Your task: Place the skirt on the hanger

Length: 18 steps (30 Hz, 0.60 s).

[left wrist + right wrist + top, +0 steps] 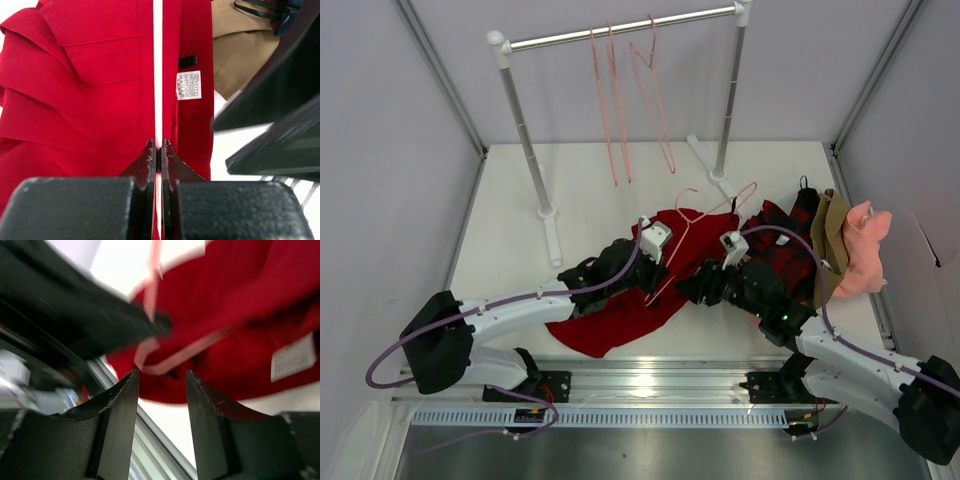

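The deep-red skirt [620, 310] lies spread on the white table in front of both arms. A thin salmon-pink hanger [715, 210] lies across it, hook toward the back left. My left gripper [655, 272] is over the skirt's upper part. In the left wrist view its jaws [158, 145] are shut on the hanger's wire [158, 75], which runs straight ahead over the skirt [75, 100] beside a white label [189, 85]. My right gripper [688, 290] sits just to the right, open [162, 375]. A bent corner of the hanger [165, 357] and the skirt [240, 315] show blurred beyond its tips.
A clothes rack [620, 30] stands at the back with three pink hangers [620, 100] on it. A red-and-black plaid garment [785, 245], a tan one [832, 240] and a salmon-pink one [865, 250] are piled at the right. A metal rail [640, 370] runs along the near edge.
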### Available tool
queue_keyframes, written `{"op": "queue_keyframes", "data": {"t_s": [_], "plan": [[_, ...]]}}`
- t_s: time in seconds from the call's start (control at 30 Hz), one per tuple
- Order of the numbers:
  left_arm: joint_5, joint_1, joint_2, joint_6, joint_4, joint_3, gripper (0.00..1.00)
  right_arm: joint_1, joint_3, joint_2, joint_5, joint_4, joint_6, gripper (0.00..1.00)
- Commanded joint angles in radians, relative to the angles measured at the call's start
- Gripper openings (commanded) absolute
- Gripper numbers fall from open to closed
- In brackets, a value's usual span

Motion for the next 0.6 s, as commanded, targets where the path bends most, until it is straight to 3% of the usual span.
{"op": "queue_keyframes", "data": {"t_s": [0.0, 0.3, 0.57], "plan": [[-0.020, 0.015, -0.044, 0.032, 0.024, 0.019, 0.00, 0.042, -0.061, 0.063, -0.052, 0.183, -0.127, 0.47], [-0.038, 0.017, -0.068, 0.021, 0.023, 0.008, 0.00, 0.142, -0.077, 0.328, -0.017, 0.426, -0.279, 0.46], [-0.094, 0.021, -0.068, 0.010, 0.037, -0.009, 0.00, 0.355, -0.115, 0.440, 0.201, 0.564, -0.316, 0.44]]}}
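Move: The black loop at the red skirt's near end lies about 7 cm to the right hand's left, 3 cm back and some 13 cm below. The hanger's free lower corner stands over it, roughly 9 cm left, 3 cm back and 8 cm below the hand; the skirt's white label is about 3 cm ahead, hardly to either side, and 14 cm down. From the left hand, already pinching the hanger's arm, the loop lies about 6 cm back, straight in line sideways, 10 cm below. The empty right hand, already clear of the hanger, first drops steeply, then swings left and back as it goes on sinking, ending some 9 cm lower, 6 cm farther left and 5 cm nearer the base, close above the skirt's edge beside the hanger corner and black loop. Its wrist turns about 15 degrees counter-clockwise so that the half-open fingers point more to the left, while the left hand keeps its pinch on the hanger's arm and holds it over the skirt almost in place. ##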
